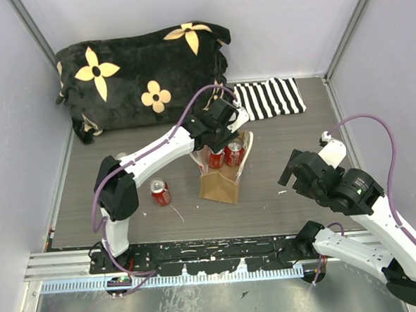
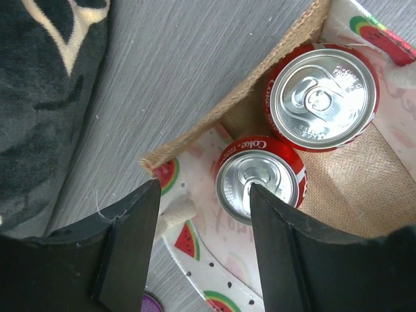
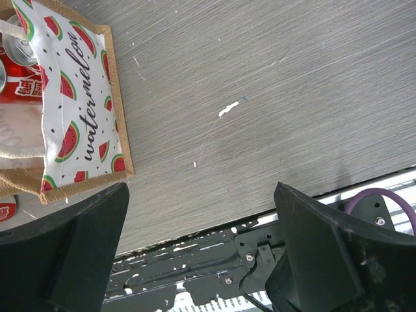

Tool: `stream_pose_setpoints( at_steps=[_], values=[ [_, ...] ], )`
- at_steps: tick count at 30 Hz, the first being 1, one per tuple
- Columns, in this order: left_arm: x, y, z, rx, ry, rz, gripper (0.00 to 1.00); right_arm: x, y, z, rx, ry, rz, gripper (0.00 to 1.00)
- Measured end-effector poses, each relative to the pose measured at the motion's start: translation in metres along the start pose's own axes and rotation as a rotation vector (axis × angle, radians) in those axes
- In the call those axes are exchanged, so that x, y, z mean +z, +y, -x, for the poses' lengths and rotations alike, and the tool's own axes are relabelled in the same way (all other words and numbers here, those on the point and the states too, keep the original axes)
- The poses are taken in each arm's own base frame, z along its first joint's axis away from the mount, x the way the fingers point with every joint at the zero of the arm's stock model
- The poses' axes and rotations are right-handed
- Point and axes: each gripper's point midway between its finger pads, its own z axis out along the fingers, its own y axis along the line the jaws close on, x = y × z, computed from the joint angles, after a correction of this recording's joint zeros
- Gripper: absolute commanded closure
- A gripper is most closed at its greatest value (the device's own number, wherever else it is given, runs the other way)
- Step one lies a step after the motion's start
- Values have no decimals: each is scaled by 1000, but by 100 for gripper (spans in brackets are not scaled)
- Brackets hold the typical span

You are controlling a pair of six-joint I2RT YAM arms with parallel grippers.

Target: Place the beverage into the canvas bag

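The canvas bag (image 1: 220, 187) stands upright mid-table, tan with a white watermelon-print side (image 3: 81, 107) and cream loop handles. Two red cola cans (image 1: 234, 153) stand inside it, their silver tops showing. My left gripper (image 1: 219, 132) hovers over the bag's mouth. In the left wrist view its jaws (image 2: 201, 247) are open, nothing between them. One can (image 2: 260, 181) sits just below the right finger, the other can (image 2: 323, 97) beyond it. A third red can (image 1: 160, 193) stands on the table left of the bag. My right gripper (image 1: 289, 172) hangs open to the bag's right (image 3: 201, 247), over bare table.
A black cushion with cream flowers (image 1: 139, 68) fills the back left. A black-and-white striped cloth (image 1: 268, 99) lies behind the bag. Pale walls enclose the table on three sides. The metal mounting rail (image 1: 200, 254) runs along the near edge.
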Motion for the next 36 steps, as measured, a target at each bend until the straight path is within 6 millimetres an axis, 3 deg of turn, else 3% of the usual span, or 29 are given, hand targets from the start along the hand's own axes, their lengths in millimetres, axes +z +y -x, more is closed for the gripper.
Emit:
stream_pose_setpoints(
  at_steps=[15,18,20,22,25,27,28,30,34,36],
  values=[
    [-58,16,35,-118,-150,-14,31,6,11,0,-17,8,7,0],
    [-78,30,47,-179,-210,-23,31,7,13,0,-22,10,6,0],
    [-92,58,54,-251,-258,-9,26,8,14,0,-21,8,8,0],
    [-108,102,48,-335,-294,42,21,8,15,0,-19,7,10,0],
    [-135,171,16,-457,-306,148,17,9,16,1,-17,4,14,0],
    [-151,199,-11,-500,-293,189,14,11,17,-1,-22,5,14,0],
    [-156,200,-23,-502,-280,179,13,12,18,-1,-27,7,11,0],
    [-161,181,-41,-481,-260,111,8,15,21,-2,-42,9,7,0],
    [-164,102,-94,-399,-160,-120,6,24,30,-3,-79,21,-5,0],
    [-166,75,-116,-378,-104,-198,3,28,34,-4,-94,25,-10,0]
  ],
)
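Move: The last red can on the table stands about 16 cm back and 22 cm left of the left hand, its middle some 8 cm lower. Just under that hand, roughly 3 cm back and 1 cm left, is the can already put in the bag, with a second about 6 cm right of the hand and 2 cm back. A purple can lies some 34 cm left and 6 cm back. From the right hand, the last red can is about 39 cm left and 2 cm back, and the bag's middle 17 cm left and 8 cm ahead. The can standing in the bag is left behind as the left hand, already off it, climbs clear nearly straight up, then swings about 18 cm left over the bag's side. It next comes back and down towards the last red can, fingers opening to nearly full and wrist rolling some 20 degrees, left side down. The wide-open right hand creeps about 4 cm forward and left towards the bag. ##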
